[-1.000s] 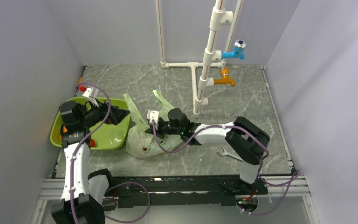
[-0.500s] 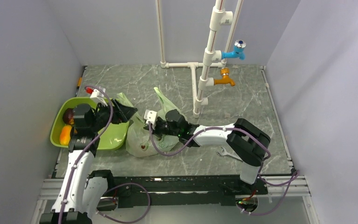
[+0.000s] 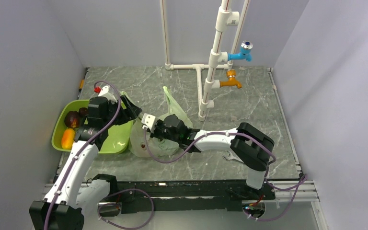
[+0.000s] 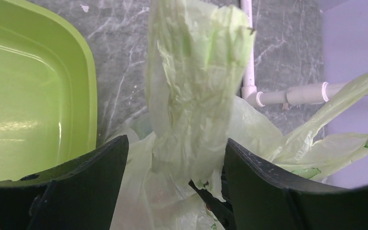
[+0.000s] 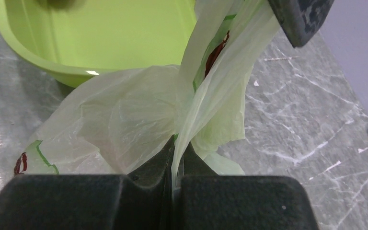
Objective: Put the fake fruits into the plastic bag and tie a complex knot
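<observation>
The pale green plastic bag [image 3: 159,146] lies crumpled just right of the lime-green tray [image 3: 110,143]. Three fake fruits sit at the tray's left end: one maroon [image 3: 72,119], one orange [image 3: 67,139] and a small dark one [image 3: 83,111]. My left gripper [image 3: 133,115] is open at the tray's right rim. One bag handle [image 4: 191,86] stands upright between its black fingers [image 4: 76,187], close to the right one. My right gripper [image 5: 177,163] is shut on a pulled-up strip of bag film [image 5: 211,86]. A second handle [image 3: 171,103] sticks up behind it.
White pipes [image 3: 211,62] with a blue tap [image 3: 242,50] and an orange tap [image 3: 232,81] rise at the back centre. A small metal wrench [image 3: 232,157] lies beside the right arm's elbow. Grey walls enclose the marble table on three sides.
My left gripper turned beside the bag, uncovering the fruits, and its jaws now straddle a handle. My right gripper drew its strip of bag slightly up.
</observation>
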### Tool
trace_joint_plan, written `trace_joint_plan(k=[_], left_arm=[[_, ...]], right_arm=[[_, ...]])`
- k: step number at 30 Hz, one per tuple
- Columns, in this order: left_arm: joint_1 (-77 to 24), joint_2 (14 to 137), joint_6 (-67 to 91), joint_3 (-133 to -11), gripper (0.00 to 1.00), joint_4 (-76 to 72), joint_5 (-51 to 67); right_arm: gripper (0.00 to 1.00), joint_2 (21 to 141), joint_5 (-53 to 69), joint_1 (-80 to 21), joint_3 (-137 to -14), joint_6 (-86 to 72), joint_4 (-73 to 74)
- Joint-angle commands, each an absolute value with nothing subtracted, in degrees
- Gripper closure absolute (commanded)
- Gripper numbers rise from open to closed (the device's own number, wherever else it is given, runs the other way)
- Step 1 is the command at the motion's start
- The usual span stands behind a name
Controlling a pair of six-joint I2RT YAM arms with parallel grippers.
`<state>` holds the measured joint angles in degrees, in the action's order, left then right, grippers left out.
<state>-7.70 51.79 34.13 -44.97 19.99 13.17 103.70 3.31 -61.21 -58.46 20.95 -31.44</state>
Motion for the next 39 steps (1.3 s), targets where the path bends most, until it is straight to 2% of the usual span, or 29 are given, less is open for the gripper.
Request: trace_joint_plan(k=[1,6,10,12,14,17,18,20,26,27,31,36,39], left_arm=[[-8.88,50.89,34.73,-49.06,0.22,24.83,8.06],[-10.14,51.14,34.63,-51.93,0.19,29.65,7.77],[-11.75,52.18,35.71,-51.17,0.23,26.68,8.73],[-11.86,53.68,36.73,-50.66,0.32,25.53,8.49],[-11.87,55.04,36.64,-50.78,0.45,24.54,8.45],[-11.87,56.01,35.00,-51.81,0.73,24.36,8.10],[-11.87,56.07,33.90,-52.19,0.86,24.79,7.89],[-11.87,55.49,32.61,-52.04,0.99,25.07,7.70],[-11.87,53.11,29.04,-49.68,1.00,23.30,9.42],[-11.87,52.99,28.41,-49.32,1.00,22.23,10.05],[-11.87,53.17,26.44,-48.70,1.00,21.05,11.44],[-11.71,52.66,23.08,-48.56,1.00,21.29,13.47],[-11.28,51.89,19.53,-48.43,1.00,21.87,16.23]], right_arm=[[1.00,104.72,-1.55,-61.84,-61.09,23.28,-30.75],[1.00,105.03,-2.23,-62.27,-61.44,24.05,-29.39],[1.00,105.25,-1.97,-62.64,-61.47,24.68,-29.85],[1.00,105.37,-2.17,-62.90,-61.77,25.05,-30.14],[1.00,105.40,-2.21,-63.04,-62.12,25.46,-30.05],[1.00,104.76,-1.13,-63.12,-61.62,26.11,-30.46],[1.00,104.25,0.45,-63.03,-61.42,25.85,-30.23],[0.88,102.42,3.57,-62.93,-60.34,25.59,-29.68],[0.37,92.44,19.39,-58.70,-61.71,19.15,-20.47],[0.32,90.07,22.45,-58.09,-62.72,18.66,-18.21],[0.19,81.91,31.83,-55.91,-65.16,15.24,-11.79],[0.12,72.90,31.98,-51.61,-66.12,11.05,-2.57],[0.09,70.69,32.55,-45.00,-65.49,8.21,6.91]])
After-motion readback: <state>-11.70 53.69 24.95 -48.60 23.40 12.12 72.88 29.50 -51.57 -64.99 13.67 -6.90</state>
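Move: The bag's left handle runs up between the open left fingers, to be pinched about 1 cm ahead, 1 cm right and 2 cm below; the right fingers already grip it at their own hand point. From the left hand, the bag body lies some 8 cm right, 5 back and 13 below, the right handle 14 cm right and 4 ahead, slightly lower. The green tray's middle is about 20 cm left, 1 back and 15 below. Left fingers shut on the left handle, then the right hand opens off it, rising 20 cm and drawing right. ##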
